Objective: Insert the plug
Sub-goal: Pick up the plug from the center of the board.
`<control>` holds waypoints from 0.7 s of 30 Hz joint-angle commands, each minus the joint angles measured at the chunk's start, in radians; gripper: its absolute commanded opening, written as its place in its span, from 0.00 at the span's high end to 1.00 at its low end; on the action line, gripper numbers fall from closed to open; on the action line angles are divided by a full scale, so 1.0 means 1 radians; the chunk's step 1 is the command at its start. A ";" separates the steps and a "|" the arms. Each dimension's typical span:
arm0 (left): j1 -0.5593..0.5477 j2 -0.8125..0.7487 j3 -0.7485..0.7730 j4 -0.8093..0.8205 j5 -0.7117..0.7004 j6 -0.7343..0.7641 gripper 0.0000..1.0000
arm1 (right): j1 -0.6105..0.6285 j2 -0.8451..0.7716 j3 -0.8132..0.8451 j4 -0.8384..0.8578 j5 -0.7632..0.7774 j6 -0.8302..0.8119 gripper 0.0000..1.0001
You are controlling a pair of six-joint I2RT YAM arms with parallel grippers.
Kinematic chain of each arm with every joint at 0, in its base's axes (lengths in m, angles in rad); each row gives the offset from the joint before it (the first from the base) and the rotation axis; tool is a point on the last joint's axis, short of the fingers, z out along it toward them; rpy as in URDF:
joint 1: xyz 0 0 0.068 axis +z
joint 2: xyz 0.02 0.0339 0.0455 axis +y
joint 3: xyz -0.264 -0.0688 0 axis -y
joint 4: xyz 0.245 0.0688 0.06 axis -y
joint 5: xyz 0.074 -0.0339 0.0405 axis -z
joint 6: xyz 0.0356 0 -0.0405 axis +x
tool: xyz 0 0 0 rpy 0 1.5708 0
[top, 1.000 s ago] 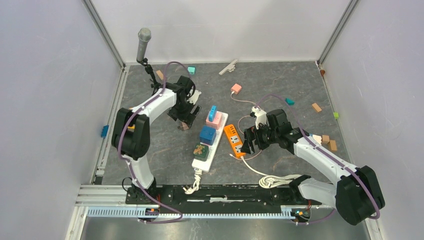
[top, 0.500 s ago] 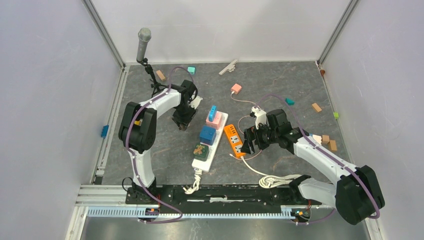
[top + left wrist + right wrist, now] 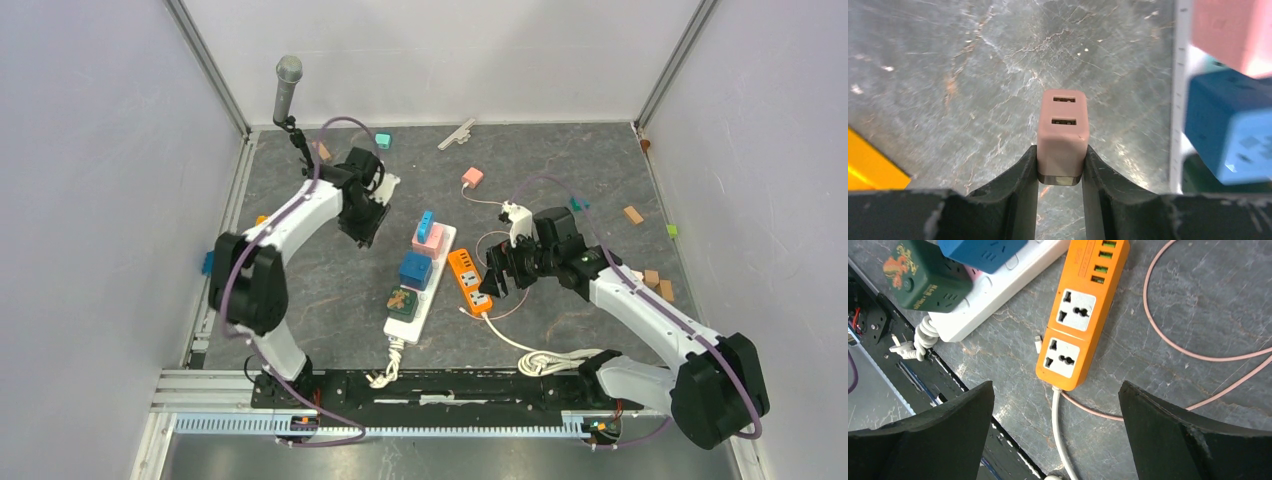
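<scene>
The plug [image 3: 1062, 132] is a pink two-port USB charger block. My left gripper [image 3: 1060, 156] is shut on its lower end and holds it above the grey floor. In the top view the left gripper [image 3: 362, 220] hovers left of the white power strip [image 3: 428, 290], and the plug is hidden under it. My right gripper [image 3: 1055, 390] stands wide open over the cord end of the orange power strip [image 3: 1083, 315], holding nothing. Seen from above, the right gripper [image 3: 497, 280] sits just right of the orange power strip [image 3: 468, 280].
The white strip carries a pink adapter [image 3: 428, 238], a blue cube [image 3: 415, 268] and a green adapter [image 3: 403, 302]. A pink cable [image 3: 1168, 340] loops beside the orange strip. A microphone [image 3: 287, 90] stands at the back left. Small blocks [image 3: 633, 214] lie scattered.
My left gripper has closed on the pink plug and risen with it. My right gripper moved slightly and stayed open.
</scene>
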 commanded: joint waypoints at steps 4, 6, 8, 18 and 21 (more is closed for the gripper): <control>0.000 -0.363 -0.057 0.059 0.115 -0.148 0.98 | -0.004 -0.028 0.086 0.046 -0.054 -0.031 0.02; 0.001 -0.446 -0.107 0.107 0.180 -0.201 0.98 | -0.003 -0.034 0.094 0.073 -0.091 -0.030 0.02; 0.001 -0.533 -0.178 0.192 0.276 -0.273 0.98 | -0.004 -0.035 0.100 0.108 -0.134 -0.015 0.02; 0.000 -0.730 -0.449 0.579 0.828 -0.478 0.98 | -0.001 -0.009 0.171 0.285 -0.381 0.051 0.02; 0.000 -0.745 -0.463 0.534 0.895 -0.388 0.98 | 0.005 0.004 0.211 0.273 -0.425 0.015 0.02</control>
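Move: The left hand already holds the pink plug just clear of the board. The white power strip's middle lies about 11 cm to its right, 7 cm back and 5 cm lower; the dark blue cube is 10 cm right, 4 cm back, the green cube 7 cm right, 11 cm back. From the open right hand, the held plug is roughly 27 cm left, 8 cm ahead, slightly lower; the orange strip is 7 cm left, level with it. Keeping the pink plug pinched, the left hand lifts it steeply by some 14 cm, then carries it back and right towards the white strip and the other hand, swinging its fingers about 50 degrees from pointing down towards the right. The right hand, still open and touching nothing, rises about 10 cm and eases left towards the plug, its fingers tipping up and leftward. ##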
